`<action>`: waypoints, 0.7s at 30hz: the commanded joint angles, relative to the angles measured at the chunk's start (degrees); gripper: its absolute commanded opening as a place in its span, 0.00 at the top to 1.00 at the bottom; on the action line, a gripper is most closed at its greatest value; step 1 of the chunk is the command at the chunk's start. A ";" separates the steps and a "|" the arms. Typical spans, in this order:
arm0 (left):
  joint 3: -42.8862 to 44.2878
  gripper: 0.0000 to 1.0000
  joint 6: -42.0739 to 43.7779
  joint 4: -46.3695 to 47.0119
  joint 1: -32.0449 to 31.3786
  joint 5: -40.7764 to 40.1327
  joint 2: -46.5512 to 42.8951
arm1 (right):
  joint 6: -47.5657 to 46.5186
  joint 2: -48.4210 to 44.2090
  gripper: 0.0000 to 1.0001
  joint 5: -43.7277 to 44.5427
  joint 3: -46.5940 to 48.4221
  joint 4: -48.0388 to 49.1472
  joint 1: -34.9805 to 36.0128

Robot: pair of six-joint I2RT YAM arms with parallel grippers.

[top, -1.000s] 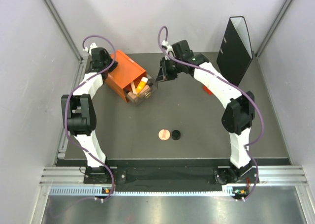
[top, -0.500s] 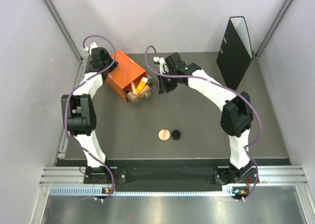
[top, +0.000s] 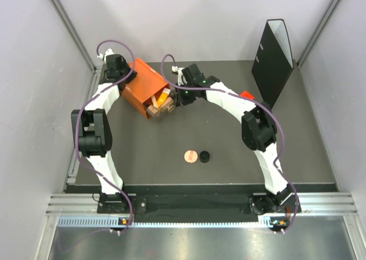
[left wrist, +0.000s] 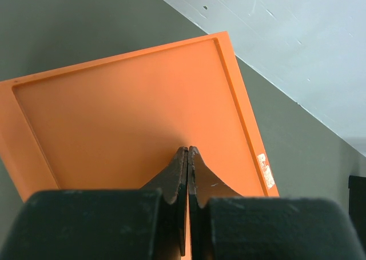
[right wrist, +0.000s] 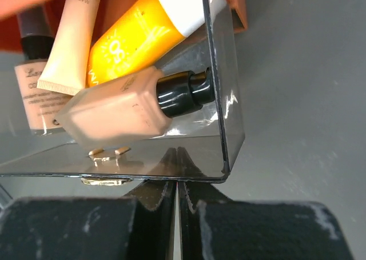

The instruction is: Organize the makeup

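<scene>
The orange drawer box (top: 143, 86) lies at the back left, its clear drawer (right wrist: 220, 100) partly pulled out. Inside the drawer are an orange tube with a white cap (right wrist: 134, 37), a beige dark-capped bottle (right wrist: 114, 114), a beige squeeze tube and another beige bottle (right wrist: 34, 91). My right gripper (right wrist: 178, 152) is shut, its tips against the drawer's clear front wall. My left gripper (left wrist: 187, 151) is shut and presses on the box's orange outer face (left wrist: 126, 106). A round pink disc (top: 190, 155) and a small black disc (top: 204, 155) lie side by side mid-table.
A small red cube (top: 246, 95) sits right of my right forearm. A black file holder (top: 274, 54) stands at the back right. Grey walls close in both sides and the back.
My right arm has swung left, bringing its gripper up against the drawer front, and the jaws have shut. The drawer sits slightly further in. The red cube is uncovered. Left arm unchanged.
</scene>
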 commanded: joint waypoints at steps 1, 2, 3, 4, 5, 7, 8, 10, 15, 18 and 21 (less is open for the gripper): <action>-3.15 1.00 1.74 -14.44 0.76 -2.25 6.03 | 6.35 2.50 1.00 -3.10 7.59 6.57 0.87; -3.33 1.00 1.83 -14.53 0.76 -2.25 6.02 | 7.41 2.94 1.00 -3.71 8.21 7.27 0.87; -3.50 1.00 1.91 -14.53 0.67 -2.42 5.94 | 9.68 3.38 1.00 -4.67 9.17 9.02 0.87; -3.59 1.00 2.00 -14.62 0.67 -2.51 5.85 | 10.92 4.26 1.00 -5.47 9.70 10.00 0.87; -3.94 1.00 2.00 -14.53 0.67 -2.51 5.76 | 11.98 4.70 1.00 -6.00 10.23 11.05 0.87; -4.21 1.00 1.91 -14.53 0.76 -2.42 5.67 | 15.67 6.36 1.00 -7.58 12.16 14.13 0.87; -4.38 1.00 2.00 -14.53 0.76 -2.25 5.67 | 16.90 6.90 1.00 -8.11 12.87 15.09 0.87; -4.47 1.00 1.83 -14.62 0.76 -2.25 5.67 | 20.24 9.27 1.00 -9.51 15.33 17.38 0.87; -4.65 1.00 1.74 -14.62 0.67 -2.16 5.59 | 28.92 14.45 1.00 -11.79 18.50 22.12 0.87; -4.65 1.00 1.83 -14.71 0.76 -2.34 5.76 | 32.38 15.78 1.00 -14.52 19.02 24.42 0.70; -4.56 1.00 2.00 -14.71 0.67 -2.16 5.94 | 30.01 11.07 1.00 -13.92 13.79 24.15 0.35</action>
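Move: The open clear drawer starts right at the right fingertips, which are against its outer face near the far end; the drawer's middle is about 5 cm left, 2 cm back and 2 cm lower. Inside, the nearest foundation bottle is some 3 cm left and 1 cm back, with the yellow tube about 5 cm left and 2 cm ahead. The orange cabinet's middle is roughly 14 cm left and 6 cm ahead. From the left hand, the drawer is about 13 cm back, 12 cm right and 7 cm below. With shut fingers, the right hand keeps pushing the clear drawer towards the cabinet, driving left about 9 cm and forward and up about 4 cm each, while the fingers swing some 30 degrees up from their steep slant towards level; the forward and upward travel ends first, and the last bit goes left against the cabinet's front. The left hand keeps its closed fingertips resting on the cabinet's top as a brace and shifts only about half a centimetre near the end. ##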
